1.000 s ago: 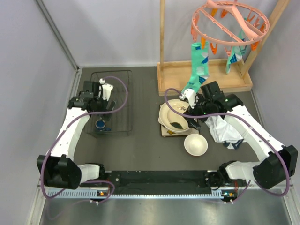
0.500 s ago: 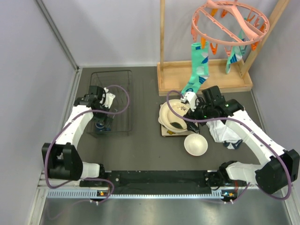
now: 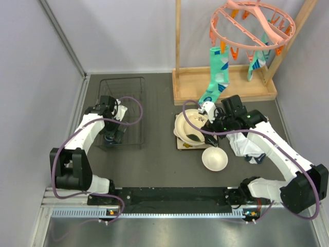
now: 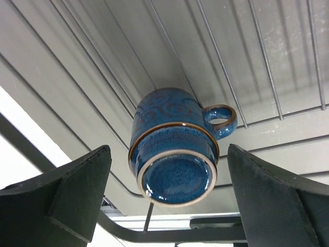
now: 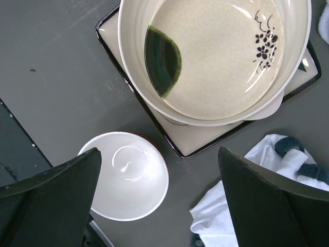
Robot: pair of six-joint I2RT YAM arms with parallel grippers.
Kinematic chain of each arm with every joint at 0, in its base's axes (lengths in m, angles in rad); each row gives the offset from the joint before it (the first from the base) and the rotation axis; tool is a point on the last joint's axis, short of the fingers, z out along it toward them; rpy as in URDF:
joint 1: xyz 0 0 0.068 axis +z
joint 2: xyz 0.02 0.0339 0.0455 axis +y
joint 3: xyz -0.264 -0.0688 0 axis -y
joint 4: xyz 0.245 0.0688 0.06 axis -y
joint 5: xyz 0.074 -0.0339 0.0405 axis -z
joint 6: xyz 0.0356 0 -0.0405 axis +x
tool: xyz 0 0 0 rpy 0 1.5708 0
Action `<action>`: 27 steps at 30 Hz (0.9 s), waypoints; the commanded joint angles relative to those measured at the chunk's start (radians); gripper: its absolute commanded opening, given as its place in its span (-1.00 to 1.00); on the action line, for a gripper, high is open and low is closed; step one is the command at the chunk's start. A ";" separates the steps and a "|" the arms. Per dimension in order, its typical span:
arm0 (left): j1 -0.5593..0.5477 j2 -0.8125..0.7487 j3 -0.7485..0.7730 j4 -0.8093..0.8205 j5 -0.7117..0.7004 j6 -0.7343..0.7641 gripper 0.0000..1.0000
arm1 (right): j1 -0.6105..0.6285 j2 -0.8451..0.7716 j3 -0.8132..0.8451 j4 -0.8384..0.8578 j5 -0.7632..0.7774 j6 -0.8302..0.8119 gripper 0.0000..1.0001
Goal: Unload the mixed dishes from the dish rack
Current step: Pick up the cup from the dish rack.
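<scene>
A dark blue mug [image 4: 175, 149] stands upside down at the near end of the black wire dish rack [image 3: 126, 87], its handle to the right in the left wrist view. My left gripper [image 4: 172, 206] is open, its fingers [image 4: 67, 200] on either side of the mug and apart from it. In the top view this gripper [image 3: 114, 133] covers most of the mug. The cream dishes [image 3: 191, 128] are stacked on a square plate [image 5: 205, 141] at mid-table, with a small white bowl [image 3: 215, 158] in front. My right gripper [image 5: 159, 206] hangs open over them, holding nothing.
A crumpled white cloth [image 3: 247, 144] lies right of the stack. A wooden frame [image 3: 226, 88] stands at the back right with a pink peg hanger [image 3: 252, 23] and a hanging teal sock [image 3: 218, 72]. Rack wires [image 4: 231, 77] run beneath the mug.
My left gripper has come down at the rack's near end, over the blue mug, and opened a little wider. The right arm has barely shifted.
</scene>
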 commanded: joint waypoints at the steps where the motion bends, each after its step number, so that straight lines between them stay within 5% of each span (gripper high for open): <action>1: 0.011 0.018 -0.014 0.054 -0.018 0.022 0.97 | -0.007 -0.025 -0.007 0.032 -0.035 0.011 0.90; 14: 0.019 0.053 -0.005 0.066 0.005 0.029 0.80 | -0.007 -0.035 -0.033 0.036 -0.035 0.014 0.90; 27: 0.019 0.044 0.003 0.059 0.047 0.025 0.25 | -0.009 -0.031 -0.044 0.038 -0.038 0.014 0.90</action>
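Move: Just beneath the open left fingers, the upturned blue cup sits about 3 cm below the hand point and 1 cm ahead, centred between the pads. The dish rack's near rail runs some 4 cm back, straight behind and about 3 cm lower; its right wall has its middle around 12 cm to the right and 9 cm ahead, also 3 cm lower. From the idle right hand the cup lies about 42 cm left, 2 cm ahead and 9 cm below. Sinking about 1.5 cm almost straight down over the upturned cup, the left hand brings its pads down either side of the body, then all but stops there. The fingers, wide open at first, draw in by roughly a third and come to pinch the cup's sides, gripper effort rising at the very end; the wrist barely turns. ##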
